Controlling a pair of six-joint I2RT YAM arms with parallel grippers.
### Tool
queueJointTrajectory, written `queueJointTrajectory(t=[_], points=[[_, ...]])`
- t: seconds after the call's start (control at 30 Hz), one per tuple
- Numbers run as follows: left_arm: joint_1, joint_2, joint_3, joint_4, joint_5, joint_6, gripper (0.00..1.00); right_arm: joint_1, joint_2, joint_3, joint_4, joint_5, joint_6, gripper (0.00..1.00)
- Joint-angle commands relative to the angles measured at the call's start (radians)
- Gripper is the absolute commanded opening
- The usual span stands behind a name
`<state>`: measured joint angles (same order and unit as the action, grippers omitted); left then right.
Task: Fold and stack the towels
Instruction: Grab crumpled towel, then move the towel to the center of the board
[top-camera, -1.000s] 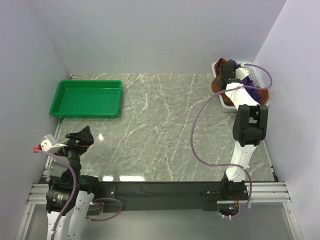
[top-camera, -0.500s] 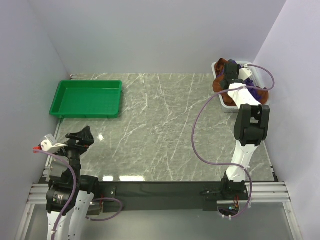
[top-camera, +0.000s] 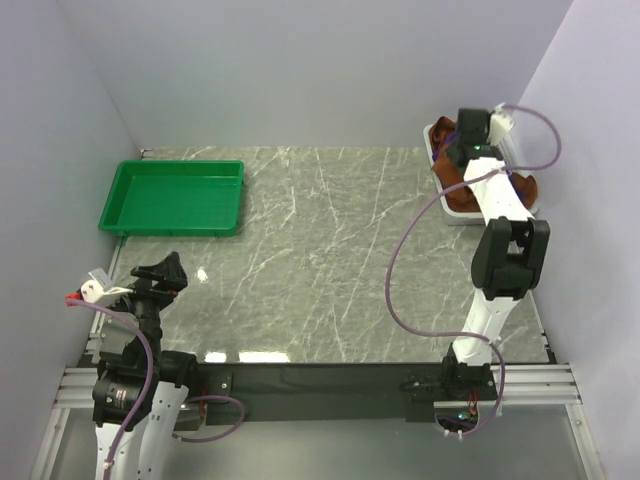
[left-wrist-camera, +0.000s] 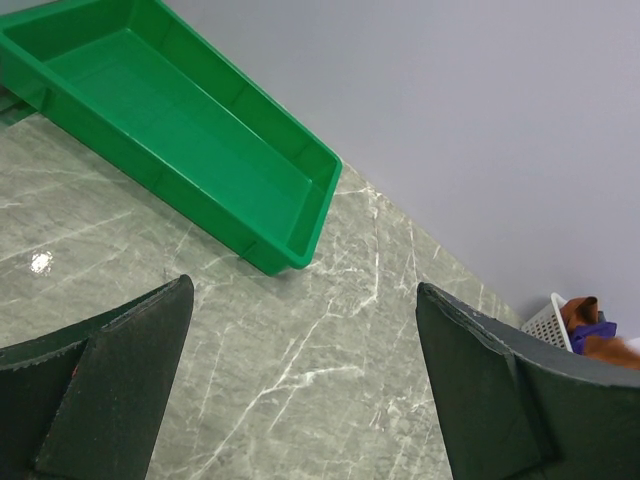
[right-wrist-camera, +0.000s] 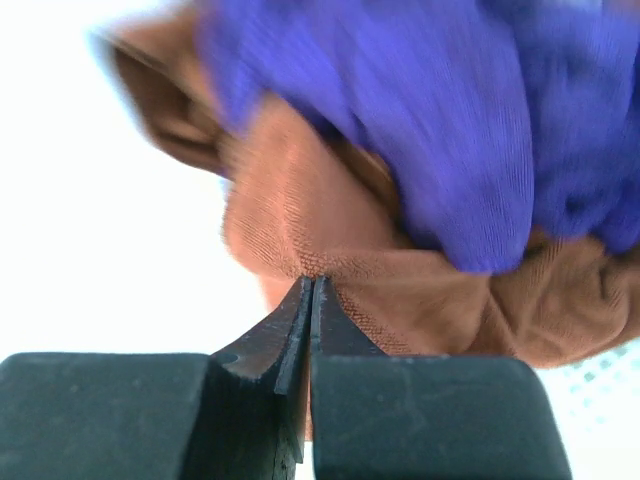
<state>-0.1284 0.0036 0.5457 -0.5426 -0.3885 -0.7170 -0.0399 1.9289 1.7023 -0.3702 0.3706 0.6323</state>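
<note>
Rust-brown towels (top-camera: 462, 196) lie heaped in a white basket (top-camera: 437, 131) at the table's far right. In the right wrist view a purple towel (right-wrist-camera: 450, 120) rests on a rust-brown towel (right-wrist-camera: 300, 220). My right gripper (right-wrist-camera: 312, 281) is shut, its tips pinching a fold of that brown towel. From above, the right gripper (top-camera: 457, 158) hangs over the basket, its tips hidden by the wrist. My left gripper (top-camera: 165, 270) hovers high over the near left of the table, open and holding nothing (left-wrist-camera: 300, 370).
A green tray (top-camera: 175, 166) sits at the far left of the marble table, also seen ahead of the left gripper (left-wrist-camera: 200, 210). Purple walls close in the left, back and right sides. The basket (left-wrist-camera: 548, 320) with towels shows far off in the left wrist view.
My right gripper has closed on the brown towel in the basket, and its wrist has swung up and back over the basket. The left arm has not moved.
</note>
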Motion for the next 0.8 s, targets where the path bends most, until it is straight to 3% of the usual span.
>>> queueJointTrajectory(t=[0.0,0.2,0.37,0.5,0.6,0.77], points=[[0.007,-0.068,0.026,0.029,0.016,0.017,0.99,-0.005,-0.163,0.144,0.036,-0.030,-0.112,0.00],[0.007,-0.068,0.025,0.030,0.014,0.017,0.99,0.009,-0.237,0.289,0.128,-0.180,-0.249,0.00],[0.009,-0.068,0.025,0.030,0.014,0.017,0.99,0.026,-0.196,0.486,0.131,-0.421,-0.264,0.00],[0.009,-0.065,0.025,0.029,0.020,0.019,0.99,0.131,-0.180,0.560,0.149,-0.538,-0.351,0.00],[0.010,-0.062,0.026,0.030,0.022,0.021,0.99,0.193,-0.192,0.544,0.139,-0.620,-0.404,0.00],[0.009,-0.056,0.025,0.033,0.034,0.024,0.99,0.392,-0.320,0.323,0.079,-0.670,-0.499,0.00]])
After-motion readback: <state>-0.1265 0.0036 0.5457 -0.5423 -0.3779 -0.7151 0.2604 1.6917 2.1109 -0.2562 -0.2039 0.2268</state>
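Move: The right fingers are already shut on the brown towel, just above the white basket, whose middle is about 4 cm back, 1 cm to the right and some 14 cm below them. The purple towel lies in it, roughly 10 cm below, 3 cm back and 2 cm right. The open tabletop to clear towards is centred about 28 cm left, 12 cm back and 17 cm below. From the left gripper, that same spot is some 24 cm ahead, 37 cm right and 23 cm below. Keep the right gripper shut on the brown towel and whip it steeply up from the basket, some 35 cm, tipping the fingers up from their downward slant. Near the top, sweep left about 20 cm and slightly back, out past the basket's left side over the tabletop, swinging the hand around 55 degrees counter-clockwise and just beginning to sink. ##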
